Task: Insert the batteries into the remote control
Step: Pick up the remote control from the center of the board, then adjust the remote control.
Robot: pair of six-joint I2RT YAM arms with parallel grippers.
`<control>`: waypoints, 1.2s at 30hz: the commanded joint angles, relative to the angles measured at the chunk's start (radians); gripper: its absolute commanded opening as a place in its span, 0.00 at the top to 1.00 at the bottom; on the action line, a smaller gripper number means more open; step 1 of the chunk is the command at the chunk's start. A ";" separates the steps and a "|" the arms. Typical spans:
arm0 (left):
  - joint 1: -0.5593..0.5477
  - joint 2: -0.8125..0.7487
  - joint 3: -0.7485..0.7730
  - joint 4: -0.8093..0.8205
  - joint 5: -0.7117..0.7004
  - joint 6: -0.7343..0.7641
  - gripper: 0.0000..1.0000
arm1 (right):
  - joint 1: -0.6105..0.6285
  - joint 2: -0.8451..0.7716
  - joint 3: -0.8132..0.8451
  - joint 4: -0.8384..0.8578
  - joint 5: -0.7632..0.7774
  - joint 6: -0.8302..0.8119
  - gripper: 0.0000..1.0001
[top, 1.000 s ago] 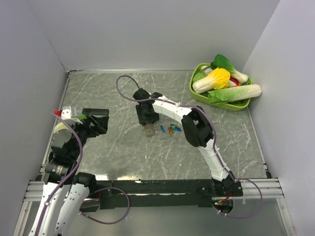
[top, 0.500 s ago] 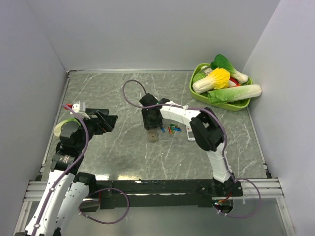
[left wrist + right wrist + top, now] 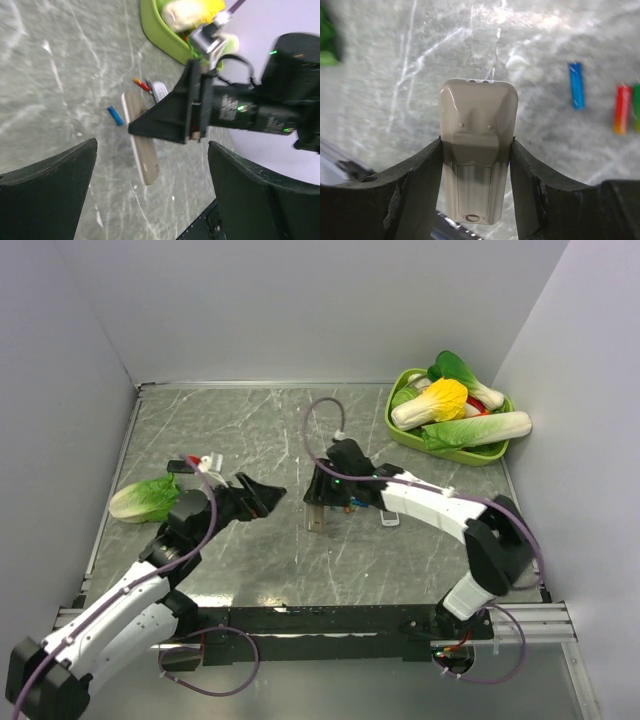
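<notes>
The remote control (image 3: 477, 125) shows its grey-beige back, with the cover panel in place. My right gripper (image 3: 476, 145) is shut on its long sides. From above, the remote control (image 3: 316, 521) sticks out toward the front from under the right gripper (image 3: 319, 502). To the remote's right on the table lie the batteries: a blue one (image 3: 576, 85), a red-orange one (image 3: 621, 109) and a green one (image 3: 636, 107). My left gripper (image 3: 272, 496) is open just left of the remote control (image 3: 142, 155), its wide-apart fingers (image 3: 50, 185) empty.
A green basket (image 3: 398, 426) of toy vegetables stands at the back right. A lettuce leaf (image 3: 140, 502) lies at the left. A small white device (image 3: 390, 519) rests by the batteries under the right arm. Walls close in the table on three sides.
The right gripper closed on the remote and lifted it off the table. The left arm swung right from the table's left side toward the remote, uncovering the lettuce leaf.
</notes>
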 commanded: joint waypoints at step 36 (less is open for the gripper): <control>-0.563 0.459 0.070 0.512 -0.329 0.060 0.37 | -0.093 -0.719 -0.549 0.321 0.035 0.636 0.89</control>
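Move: The right hand already holds the remote control off the table, its middle about 1 cm back from the pads and level with them. From the left hand, it lies roughly 11 cm to the right, 3 cm ahead and 12 cm lower. Down on the table, some 10 cm below the right hand, are the blue battery, about 4 cm ahead and 4 cm right, and the battery cluster, 4 cm ahead and 11 cm right. Rising about 9 cm while drawing right and back, the right hand keeps its grip on the remote control and rolls some 45 degrees, bringing its fingers up from steeply down to a shallow slant. The left hand sweeps about 14 cm right and some 5 cm back towards the remote control, turning slightly clockwise, fingers narrowing late around its near end without visible contact. ##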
